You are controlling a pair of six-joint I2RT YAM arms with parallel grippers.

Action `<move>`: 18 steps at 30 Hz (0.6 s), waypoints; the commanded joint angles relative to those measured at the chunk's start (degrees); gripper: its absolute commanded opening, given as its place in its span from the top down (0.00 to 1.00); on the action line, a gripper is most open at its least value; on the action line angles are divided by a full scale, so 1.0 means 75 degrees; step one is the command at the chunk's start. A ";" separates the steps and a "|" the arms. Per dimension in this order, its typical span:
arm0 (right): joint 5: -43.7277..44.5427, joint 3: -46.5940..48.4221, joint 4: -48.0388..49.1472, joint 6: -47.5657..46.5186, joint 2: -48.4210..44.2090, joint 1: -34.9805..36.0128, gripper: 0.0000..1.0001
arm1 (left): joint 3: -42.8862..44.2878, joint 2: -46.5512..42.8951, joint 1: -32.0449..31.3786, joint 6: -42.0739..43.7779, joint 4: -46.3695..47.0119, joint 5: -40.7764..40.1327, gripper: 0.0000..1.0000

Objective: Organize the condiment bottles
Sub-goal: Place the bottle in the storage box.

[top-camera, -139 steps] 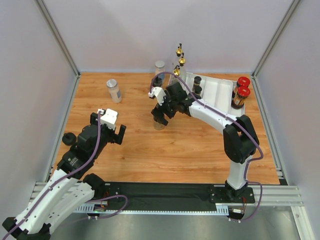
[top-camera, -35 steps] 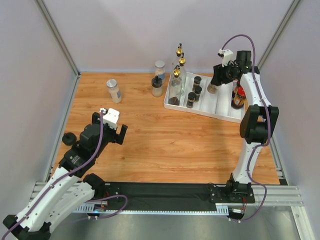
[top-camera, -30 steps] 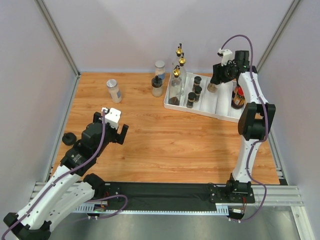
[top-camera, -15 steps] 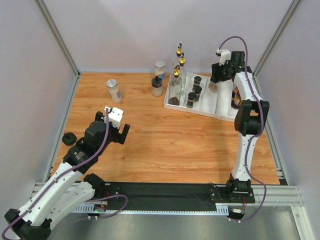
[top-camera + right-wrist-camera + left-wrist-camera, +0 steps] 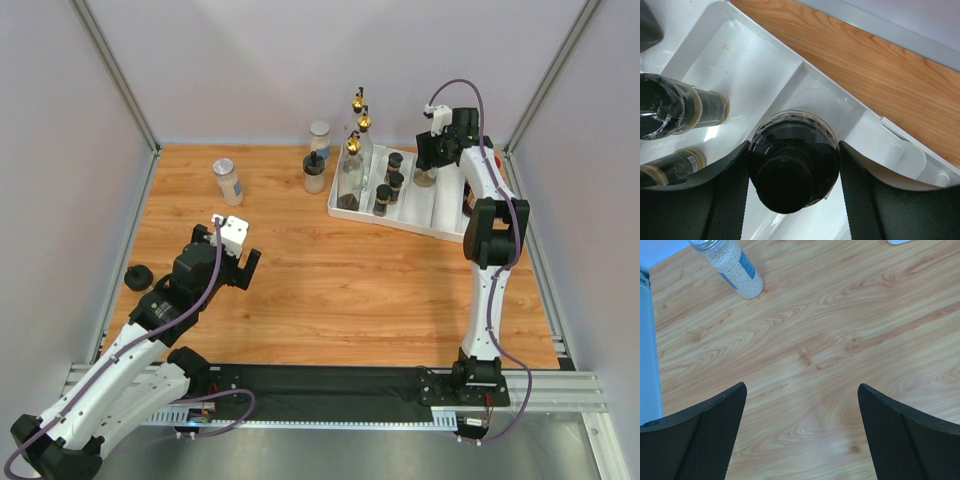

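Note:
My right gripper (image 5: 793, 146) is shut on a black-capped jar (image 5: 790, 172), one finger pressed against each side. It holds the jar over the back corner of a middle compartment of the white tray (image 5: 445, 215). Three black-capped spice jars (image 5: 682, 110) stand in the compartment to the left. From above, the held jar (image 5: 425, 178) is at the tray's far edge under the right gripper (image 5: 432, 160). My left gripper (image 5: 801, 386) is open over bare wood, and a silver-lidded jar of white beads (image 5: 732, 267) stands ahead of it. Three gold-spouted bottles (image 5: 352, 160) stand at the tray's left end.
On the table to the left of the tray stand a silver-lidded jar (image 5: 319, 136) and a black-capped jar (image 5: 314, 174). A loose black cap (image 5: 137, 278) lies near the left edge. The right arm hides the tray's right end. Grey walls enclose the table.
The right arm has carried the jar well to the right and farther back over the tray. The left arm has barely moved, still open.

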 commanded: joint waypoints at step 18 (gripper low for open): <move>0.0172 -0.2761 0.1001 -0.0607 -0.2741 0.0032 0.00 | 0.0020 -0.0056 0.0043 0.0107 0.0142 -0.0134 0.00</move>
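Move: The right hand, inside the storage box area, still pinches the black-capped bottle between its pads, the bottle's middle about 4 cm below the hand point. Two small bottles stand in the compartment to the left, one roughly 9 cm left and level, the other 9 cm left and 6 cm back; the near red-lidded jar is about 14 cm right and 8 cm back. From the idle left hand, the black-capped bottle lies some 35 cm ahead, 53 cm right and 14 cm below. The right hand first stays in place over the box compartment and opens its fingers fully from their partly closed grip, letting go of the black cap. It then draws straight back towards its base by about 4 cm, dipping just under 1 cm as it starts and then beginning to rise, fingers wide open and the wrist still tilted down, so that the pads come free of the cap and the bottle is left ahead of them. ##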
